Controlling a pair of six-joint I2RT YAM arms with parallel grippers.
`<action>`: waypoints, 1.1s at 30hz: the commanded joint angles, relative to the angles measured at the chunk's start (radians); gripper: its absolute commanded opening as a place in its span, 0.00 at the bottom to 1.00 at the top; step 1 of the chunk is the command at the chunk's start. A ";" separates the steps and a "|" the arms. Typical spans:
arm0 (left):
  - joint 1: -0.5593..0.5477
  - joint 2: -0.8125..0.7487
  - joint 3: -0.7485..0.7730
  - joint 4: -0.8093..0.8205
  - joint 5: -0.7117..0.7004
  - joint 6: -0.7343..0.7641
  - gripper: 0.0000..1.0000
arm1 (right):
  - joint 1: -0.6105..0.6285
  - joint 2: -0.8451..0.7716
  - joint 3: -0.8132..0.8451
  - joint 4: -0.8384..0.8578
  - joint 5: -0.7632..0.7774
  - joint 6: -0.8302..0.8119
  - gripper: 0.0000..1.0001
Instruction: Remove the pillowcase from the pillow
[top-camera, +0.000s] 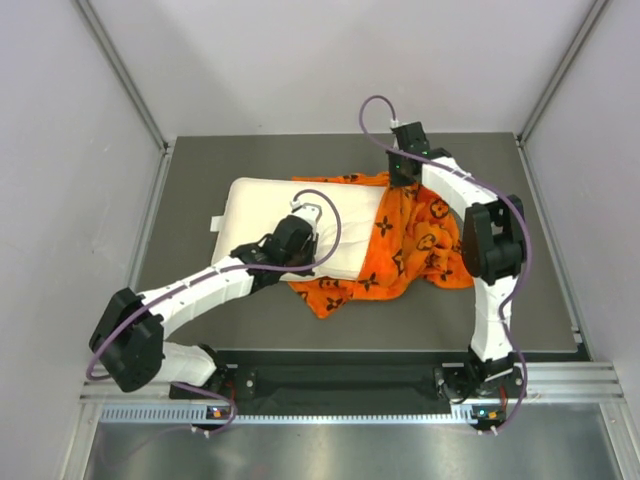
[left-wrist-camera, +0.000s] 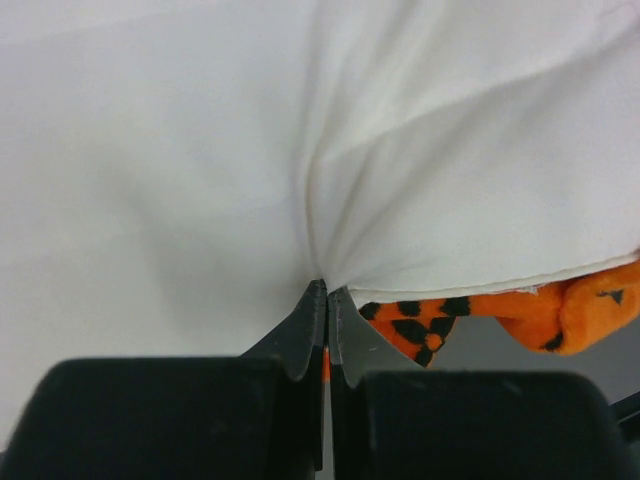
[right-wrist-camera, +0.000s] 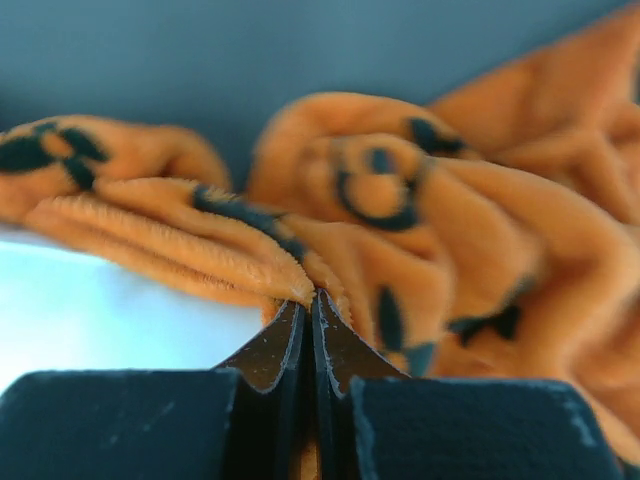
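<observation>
The cream pillow (top-camera: 270, 212) lies flat on the table, mostly bare. The orange pillowcase (top-camera: 425, 240) with black motifs is bunched over its right end and trails under its near edge. My left gripper (top-camera: 303, 222) is shut on a pinch of the pillow's cream fabric (left-wrist-camera: 250, 150) near its near right edge, with creases running from the tips. A bit of pillowcase (left-wrist-camera: 470, 315) shows below the pillow's seam. My right gripper (top-camera: 402, 178) is shut on a fold of the pillowcase (right-wrist-camera: 300, 230) at the far right.
The dark grey table (top-camera: 190, 190) is walled by pale panels at left, right and back. A metal rail (top-camera: 350, 400) runs along the near edge by the arm bases. A purple cable (top-camera: 372, 110) loops above the right wrist.
</observation>
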 joint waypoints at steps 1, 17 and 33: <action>-0.001 -0.060 0.014 -0.183 -0.099 -0.071 0.00 | -0.093 -0.053 -0.047 -0.016 0.077 0.003 0.00; 0.003 0.061 0.187 -0.193 -0.183 -0.054 0.00 | -0.150 -0.255 -0.283 0.023 -0.053 -0.041 0.31; 0.038 0.331 0.432 -0.154 -0.079 -0.062 0.00 | -0.112 -0.652 -0.470 0.024 -0.196 -0.075 0.80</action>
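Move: My left hand already pinches the white pillow by its near side; the pillow's middle lies about 9 cm ahead of it, 2 cm left and some 3 cm lower. The heaped pillowcase is 23 cm to its right and 7 cm ahead. My right hand already grips the pillowcase: its heap lies about 12 cm back, 4 cm right and 5 cm below, and the pillow's far right corner 3 cm to my left and 1 cm back. With my right hand I drag the gripped pillowcase about 7 cm to the right, sinking and drawing back towards its heap, then I open the fingers, let go and lift clear, rising some 14 cm from the low point while still backing off. My left fingers stay shut on the pillow, pulling it left and up 2-3 cm, then easing back right and down as they work forward. ##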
